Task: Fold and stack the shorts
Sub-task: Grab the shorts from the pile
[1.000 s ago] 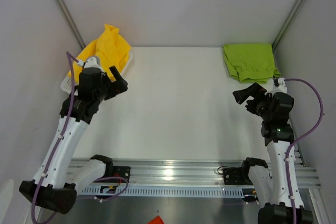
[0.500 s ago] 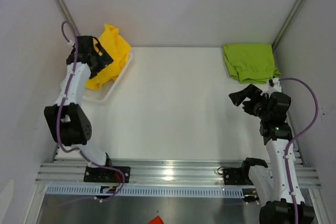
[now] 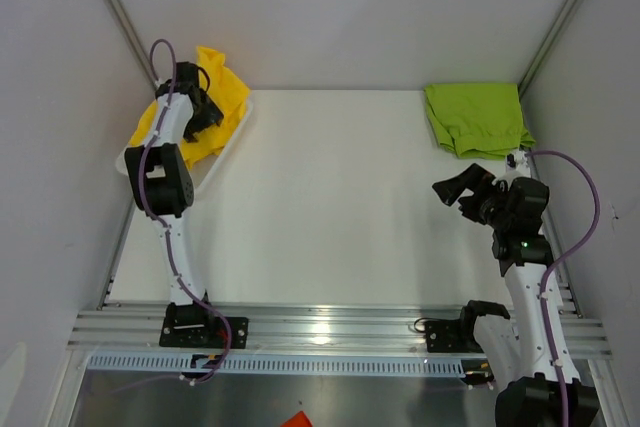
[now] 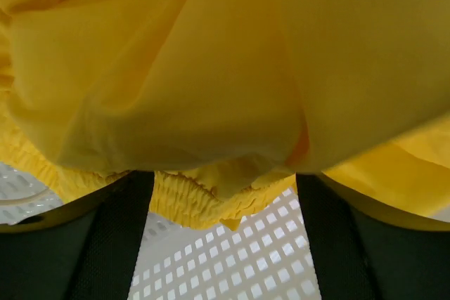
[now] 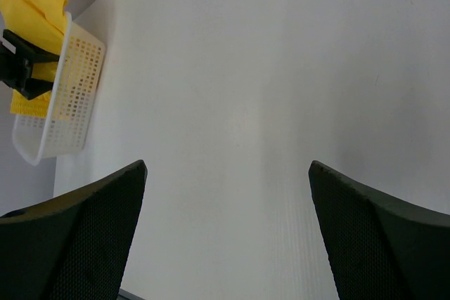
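The yellow shorts [image 3: 226,90] lie bunched in the white mesh basket [image 3: 207,174] at the far left corner. My left gripper [image 3: 197,113] is stretched out into the basket and pressed into them. In the left wrist view the yellow shorts [image 4: 211,68] fill the frame and drape over both fingertips. The left gripper [image 4: 225,177] has its jaws wide apart, with a fold and the ruffled waistband between them. The green shorts [image 3: 475,117] lie folded at the far right. My right gripper [image 3: 463,187] hovers open over bare table, in front of them, holding nothing.
The basket's mesh floor [image 4: 239,251] shows under the left fingers. In the right wrist view the basket [image 5: 67,103] with the yellow shorts [image 5: 31,5] is far off at the left. Walls close in the table at back, left and right.
My left arm has stretched forward from the basket's near side into it, and the gripper has sunk onto the yellow shorts with the jaws narrowing a little. The right gripper drifted slightly left.
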`<state>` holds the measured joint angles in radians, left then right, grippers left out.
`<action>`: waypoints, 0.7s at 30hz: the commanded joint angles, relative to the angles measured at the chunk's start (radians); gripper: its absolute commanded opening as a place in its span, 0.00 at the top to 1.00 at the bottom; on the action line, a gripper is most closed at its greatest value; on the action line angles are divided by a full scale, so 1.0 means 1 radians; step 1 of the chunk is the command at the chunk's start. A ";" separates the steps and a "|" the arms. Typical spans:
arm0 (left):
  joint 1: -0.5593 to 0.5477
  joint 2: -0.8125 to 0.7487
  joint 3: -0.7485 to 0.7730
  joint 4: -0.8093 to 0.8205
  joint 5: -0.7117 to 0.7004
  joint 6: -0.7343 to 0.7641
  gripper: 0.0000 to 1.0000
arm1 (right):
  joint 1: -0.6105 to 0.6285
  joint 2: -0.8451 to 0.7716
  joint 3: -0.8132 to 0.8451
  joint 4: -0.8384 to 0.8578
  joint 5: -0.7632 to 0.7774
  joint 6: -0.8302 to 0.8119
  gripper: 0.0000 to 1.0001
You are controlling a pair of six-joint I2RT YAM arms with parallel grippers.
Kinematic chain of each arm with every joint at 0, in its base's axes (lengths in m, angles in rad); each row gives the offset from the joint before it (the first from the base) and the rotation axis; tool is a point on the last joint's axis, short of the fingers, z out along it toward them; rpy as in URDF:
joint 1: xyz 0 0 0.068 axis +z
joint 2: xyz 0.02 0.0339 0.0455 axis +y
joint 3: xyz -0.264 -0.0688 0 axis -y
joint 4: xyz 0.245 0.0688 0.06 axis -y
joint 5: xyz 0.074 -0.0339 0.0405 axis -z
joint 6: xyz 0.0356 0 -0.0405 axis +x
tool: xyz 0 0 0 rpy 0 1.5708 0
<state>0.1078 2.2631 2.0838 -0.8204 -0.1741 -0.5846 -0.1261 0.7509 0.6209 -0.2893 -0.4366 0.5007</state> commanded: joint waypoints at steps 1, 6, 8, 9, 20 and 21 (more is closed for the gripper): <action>0.009 0.018 0.006 -0.034 0.015 -0.004 0.23 | 0.005 0.010 0.002 0.058 -0.019 -0.010 0.01; 0.015 0.000 -0.011 -0.036 -0.008 -0.046 0.85 | 0.008 0.031 0.000 0.076 -0.022 -0.001 0.01; 0.013 -0.051 -0.042 -0.004 -0.039 -0.052 1.00 | 0.009 0.041 0.000 0.081 -0.025 0.001 0.01; 0.013 -0.109 -0.047 0.007 -0.050 -0.052 1.00 | 0.011 0.041 0.000 0.082 -0.024 -0.001 0.01; 0.012 -0.434 0.202 0.016 -0.047 0.023 1.00 | 0.078 0.036 -0.004 0.082 0.015 0.015 0.01; 0.004 -0.473 0.191 0.048 0.023 0.040 1.00 | 0.085 0.033 -0.004 0.084 0.019 0.018 0.01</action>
<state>0.1146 1.9694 2.1990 -0.8688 -0.2363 -0.5896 -0.0628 0.7937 0.6189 -0.2478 -0.4347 0.5049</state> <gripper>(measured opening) 0.012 0.993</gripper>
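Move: The yellow shorts lie bunched right at the left hand's open fingers, their middle about 2 cm ahead, 1 cm to the left and 3 cm below. The white basket around them centres roughly 1 cm back, 4 cm to the left and 6 cm below that hand. From the right hand the yellow shorts lie some 27 cm ahead, 62 cm to the left and 13 cm lower. The left hand dips about 3 cm, pinches the yellow shorts, then rises some 22 cm, fingers tipping up. ##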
